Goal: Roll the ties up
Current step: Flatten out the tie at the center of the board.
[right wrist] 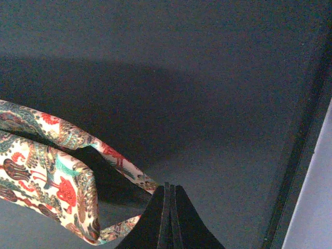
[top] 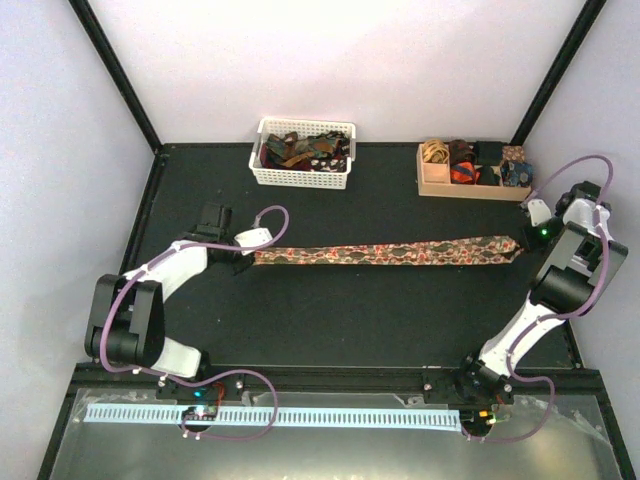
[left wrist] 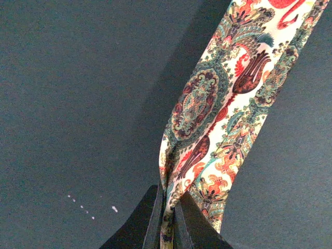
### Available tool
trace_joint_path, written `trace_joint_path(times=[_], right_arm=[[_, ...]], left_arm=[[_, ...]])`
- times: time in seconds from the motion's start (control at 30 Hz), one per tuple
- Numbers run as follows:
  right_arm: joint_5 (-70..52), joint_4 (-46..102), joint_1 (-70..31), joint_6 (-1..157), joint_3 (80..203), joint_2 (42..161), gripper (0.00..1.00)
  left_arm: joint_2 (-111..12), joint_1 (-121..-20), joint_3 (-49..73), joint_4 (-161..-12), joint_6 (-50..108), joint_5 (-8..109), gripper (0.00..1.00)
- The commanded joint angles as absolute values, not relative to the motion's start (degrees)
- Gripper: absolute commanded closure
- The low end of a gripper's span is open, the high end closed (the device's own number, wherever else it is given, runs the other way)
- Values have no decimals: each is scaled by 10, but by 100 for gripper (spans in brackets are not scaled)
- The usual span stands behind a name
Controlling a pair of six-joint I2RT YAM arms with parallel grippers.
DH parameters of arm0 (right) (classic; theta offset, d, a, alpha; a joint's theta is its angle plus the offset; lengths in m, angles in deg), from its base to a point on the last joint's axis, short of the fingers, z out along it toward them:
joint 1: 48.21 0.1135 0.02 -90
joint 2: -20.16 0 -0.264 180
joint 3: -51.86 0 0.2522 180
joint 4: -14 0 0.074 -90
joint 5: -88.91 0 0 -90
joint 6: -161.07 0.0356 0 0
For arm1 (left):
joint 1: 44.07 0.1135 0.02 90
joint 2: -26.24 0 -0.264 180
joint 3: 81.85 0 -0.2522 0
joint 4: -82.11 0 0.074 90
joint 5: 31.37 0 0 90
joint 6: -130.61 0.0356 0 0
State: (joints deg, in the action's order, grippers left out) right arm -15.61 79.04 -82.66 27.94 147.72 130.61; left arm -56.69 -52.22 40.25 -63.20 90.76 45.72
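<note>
A floral tie [top: 390, 253] in red, green and beige lies stretched left to right across the black table. My left gripper [top: 256, 254] is shut on its narrow end. In the left wrist view the fabric [left wrist: 228, 104] is pinched between the jaws of the gripper [left wrist: 168, 223] and runs away up to the right. My right gripper [top: 526, 240] is at the wide end. In the right wrist view the jaws of the gripper [right wrist: 167, 207] are pressed together and the tie [right wrist: 46, 176] curls up to them from the left, its edge caught there.
A white slatted basket [top: 303, 180] with several loose ties [top: 300, 150] stands at the back centre. A tan wooden compartment box [top: 440, 186] with rolled ties stands at the back right. The table's right edge [right wrist: 306, 155] is close to my right gripper.
</note>
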Motion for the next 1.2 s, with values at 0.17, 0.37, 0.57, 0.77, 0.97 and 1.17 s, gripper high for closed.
trace_joint_path(times=[0.17, 0.37, 0.57, 0.77, 0.97, 1.17], right_arm=[[-73, 738, -847, 263, 1471, 1303, 99], [-21, 728, -884, 201, 1473, 1272, 99], [24, 691, -914, 163, 1468, 1246, 99], [38, 670, -919, 147, 1451, 1214, 99], [11, 702, -912, 145, 1441, 1187, 65], [-52, 761, -887, 151, 1437, 1149, 27]], left_arm=[[-571, -564, 395, -630, 889, 456, 93], [-567, -635, 407, -617, 869, 463, 93], [-586, -705, 410, -632, 825, 482, 94], [-616, -745, 402, -656, 802, 509, 94], [-639, -765, 393, -659, 787, 512, 78], [-590, -739, 397, -638, 786, 475, 16]])
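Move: Both hands hold the folded tie by its ends, roughly 5 cm above the board. Its middle is some 35 cm to the left hand's right, about 1 cm farther out, and the basket is some 27 cm ahead and 14 cm right of that hand. From the right hand, the tie's middle is about 34 cm left and level with it, the tan box 20 cm ahead and 13 cm left, and the board's right edge straight out, 8 cm to its right. Still pinching the two ends, both hands carry the tie right and back together, about 11 cm right and 5 cm back. The left then sinks some 4 cm to the board, turning a little clockwise, while the right climbs as its fingertips swing outwards some 25 degrees past the right edge. Both finally open and let go, the right still rising. ##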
